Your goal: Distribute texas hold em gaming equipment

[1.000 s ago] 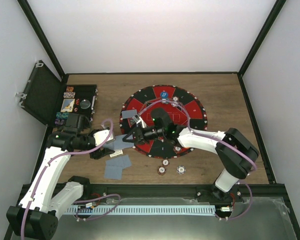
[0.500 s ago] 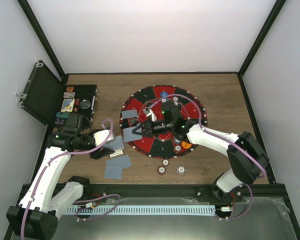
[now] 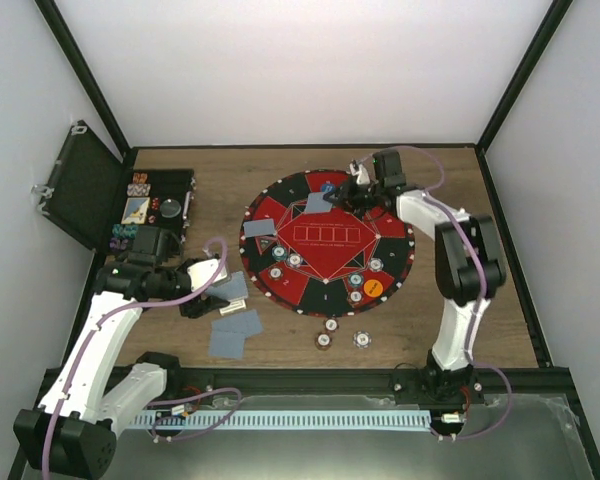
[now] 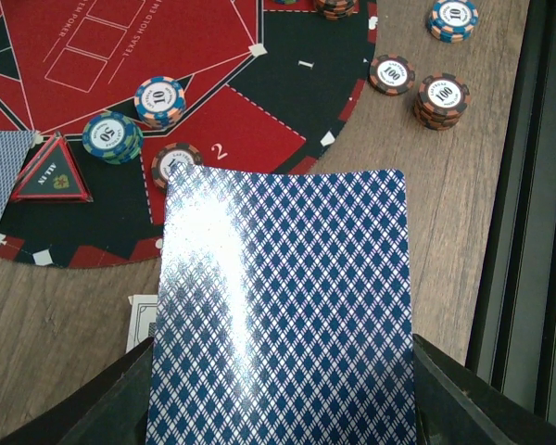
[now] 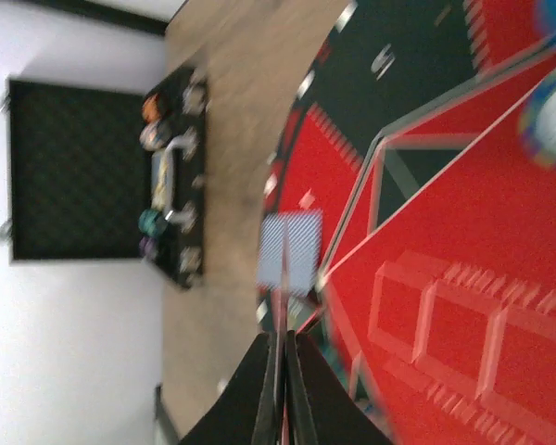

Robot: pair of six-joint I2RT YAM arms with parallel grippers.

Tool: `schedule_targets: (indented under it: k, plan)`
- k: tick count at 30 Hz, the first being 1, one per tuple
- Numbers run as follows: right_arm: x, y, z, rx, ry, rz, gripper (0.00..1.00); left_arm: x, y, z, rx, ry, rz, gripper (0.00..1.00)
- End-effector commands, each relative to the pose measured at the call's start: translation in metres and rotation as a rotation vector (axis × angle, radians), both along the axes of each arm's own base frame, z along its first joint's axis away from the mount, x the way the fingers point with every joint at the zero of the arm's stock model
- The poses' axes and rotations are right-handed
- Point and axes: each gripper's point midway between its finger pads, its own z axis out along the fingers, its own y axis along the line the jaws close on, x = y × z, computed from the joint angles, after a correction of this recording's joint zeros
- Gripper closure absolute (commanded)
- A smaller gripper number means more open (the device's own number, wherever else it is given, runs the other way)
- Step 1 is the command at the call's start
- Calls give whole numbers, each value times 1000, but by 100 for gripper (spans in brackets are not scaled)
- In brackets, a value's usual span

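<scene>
My left gripper (image 3: 223,290) hovers over the table left of the round mat (image 3: 325,238), holding playing cards whose blue-diamond back (image 4: 283,306) fills the left wrist view between the jaws. My right gripper (image 3: 346,197) is over the mat's far edge, shut on one card (image 3: 318,203). That card shows only as a thin edge (image 5: 283,311) in the blurred right wrist view. Another card (image 3: 258,228) lies on the mat's left rim. Two cards (image 3: 235,332) lie on the wood. Poker chips (image 3: 293,261) and an orange button (image 3: 373,287) sit on the mat.
A black hinged case (image 3: 160,205) stands open at the far left, with chips inside and its lid (image 3: 80,185) propped up. Several chips (image 3: 332,324) lie on the wood in front of the mat. A triangular ALL IN marker (image 4: 51,171) rests on the mat.
My right arm has swung from the mat's near left across to its far edge, carrying a card, and its jaws have tightened. The left arm and its cards have not moved.
</scene>
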Motion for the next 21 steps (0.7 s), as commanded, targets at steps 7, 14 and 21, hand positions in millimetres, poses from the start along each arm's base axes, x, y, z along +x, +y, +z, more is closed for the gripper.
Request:
schedule_targets:
  k: [7, 14, 21]
  plan:
    - [121, -37, -63, -113, 47, -121, 96, -1, -4, 4, -25, 2, -20, 96]
    - [154, -38, -75, -158, 37, -143, 89, -2, -4, 5, -24, 7, -18, 96]
    - [156, -63, -39, -311, -53, -204, 43, -2, -5, 8, -34, 4, -21, 96]
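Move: Nearly straight ahead of the right hand, which already holds a card, the blue disc on the mat's far side lies about 17 cm out, 1 cm left and 12 cm below. Blue chips stand some 5 cm nearer than the disc, and two white chips 7 cm to its right and 4 cm nearer. The first dealt card lies 3 cm ahead of the hand and 21 cm left. From the left hand, the disc is 42 cm ahead, 30 cm right. Carrying its pinched card out over the far side of the mat, the right hand sweeps forward about 15 cm, quickly at first and then slowing, while sinking some 9 cm and drifting a little right, onto the blue disc. The wrist turns some 15 degrees, partly clockwise; near the end the fingers open to let go of the card, and the hand starts to lift by about 1 cm. ##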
